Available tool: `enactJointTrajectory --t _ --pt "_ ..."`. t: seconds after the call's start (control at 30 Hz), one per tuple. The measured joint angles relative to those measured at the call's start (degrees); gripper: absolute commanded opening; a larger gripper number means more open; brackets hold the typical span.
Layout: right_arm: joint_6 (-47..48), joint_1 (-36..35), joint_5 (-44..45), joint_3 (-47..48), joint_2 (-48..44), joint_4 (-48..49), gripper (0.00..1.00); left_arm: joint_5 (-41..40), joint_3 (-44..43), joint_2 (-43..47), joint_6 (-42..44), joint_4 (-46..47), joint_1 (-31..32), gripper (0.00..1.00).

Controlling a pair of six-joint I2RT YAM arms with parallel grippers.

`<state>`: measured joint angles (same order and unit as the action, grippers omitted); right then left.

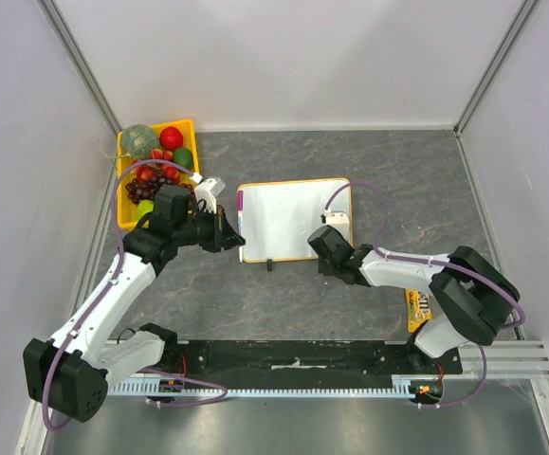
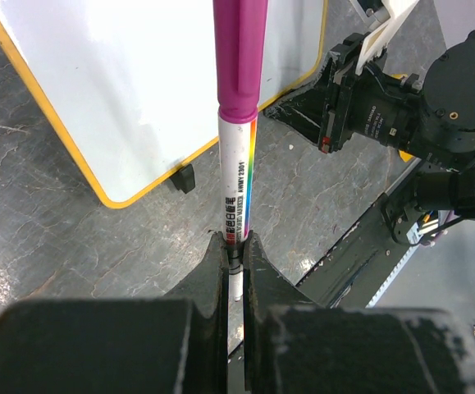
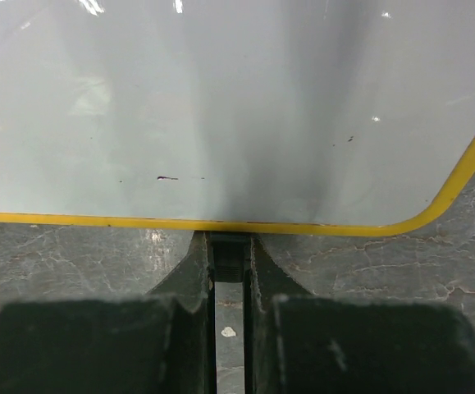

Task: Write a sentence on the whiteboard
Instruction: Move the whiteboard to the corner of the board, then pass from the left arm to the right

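Note:
The whiteboard [image 1: 288, 216] lies flat mid-table, white with a yellow-orange frame. Its face [image 3: 237, 107] carries no sentence, only a tiny dark speck. My left gripper [image 1: 236, 235] hovers at the board's left edge, shut on a marker [image 2: 239, 156]. The marker has a white barrel, and its magenta cap [image 1: 240, 201] is on and points away from the fingers [image 2: 212, 271]. My right gripper [image 3: 230, 250] sits at the board's near edge, shut on a black clip [image 3: 230, 256] under the frame. A second clip [image 2: 186, 177] shows further left along that edge.
A yellow tray [image 1: 188, 128] of fruit stands at the back left, close behind the left arm. A yellow packet [image 1: 416, 309] lies on the grey mat under the right arm's elbow. Pale walls enclose three sides.

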<state>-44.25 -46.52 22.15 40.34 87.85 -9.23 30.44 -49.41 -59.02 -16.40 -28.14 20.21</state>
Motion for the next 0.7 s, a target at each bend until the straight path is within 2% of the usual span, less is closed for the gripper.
enactJointTrajectory --t 0.07,0.47,0.7 --pt "-0.28 -0.37 0.39 0.02 -0.04 -0.44 0.09 0.04 0.00 0.00 0.00 0.00 0.00 0.02" --pt "0.20 -1.97 -0.35 0.57 -1.22 -4.79 0.67 0.20 0.00 0.02 0.00 0.00 -0.22 0.02" --pt "1.53 -2.08 -3.13 0.46 -4.39 -13.38 0.86 0.22 0.00 0.02 0.00 0.02 -0.26 0.02"
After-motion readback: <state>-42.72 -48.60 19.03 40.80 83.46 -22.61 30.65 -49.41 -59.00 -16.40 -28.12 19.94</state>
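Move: The whiteboard's right clip is already between the right fingers, nearly shut at table level. From this hand the whiteboard's middle lies about 12 cm ahead and 8 cm to the left, at about the same height, and the left clip is level with it, some 14 cm to the left. From the left hand, the whiteboard's middle is about 11 cm ahead, 12 cm to the right and 18 cm below. Ease the right gripper back about half a centimetre with the clip still between its fingers, then open the fingers wide to let go. Draw the hand back towards the base and somewhat to the right, away from the whiteboard's lower edge, about 4 cm back in all, staying low over the table while the wrist tips slightly further down. ##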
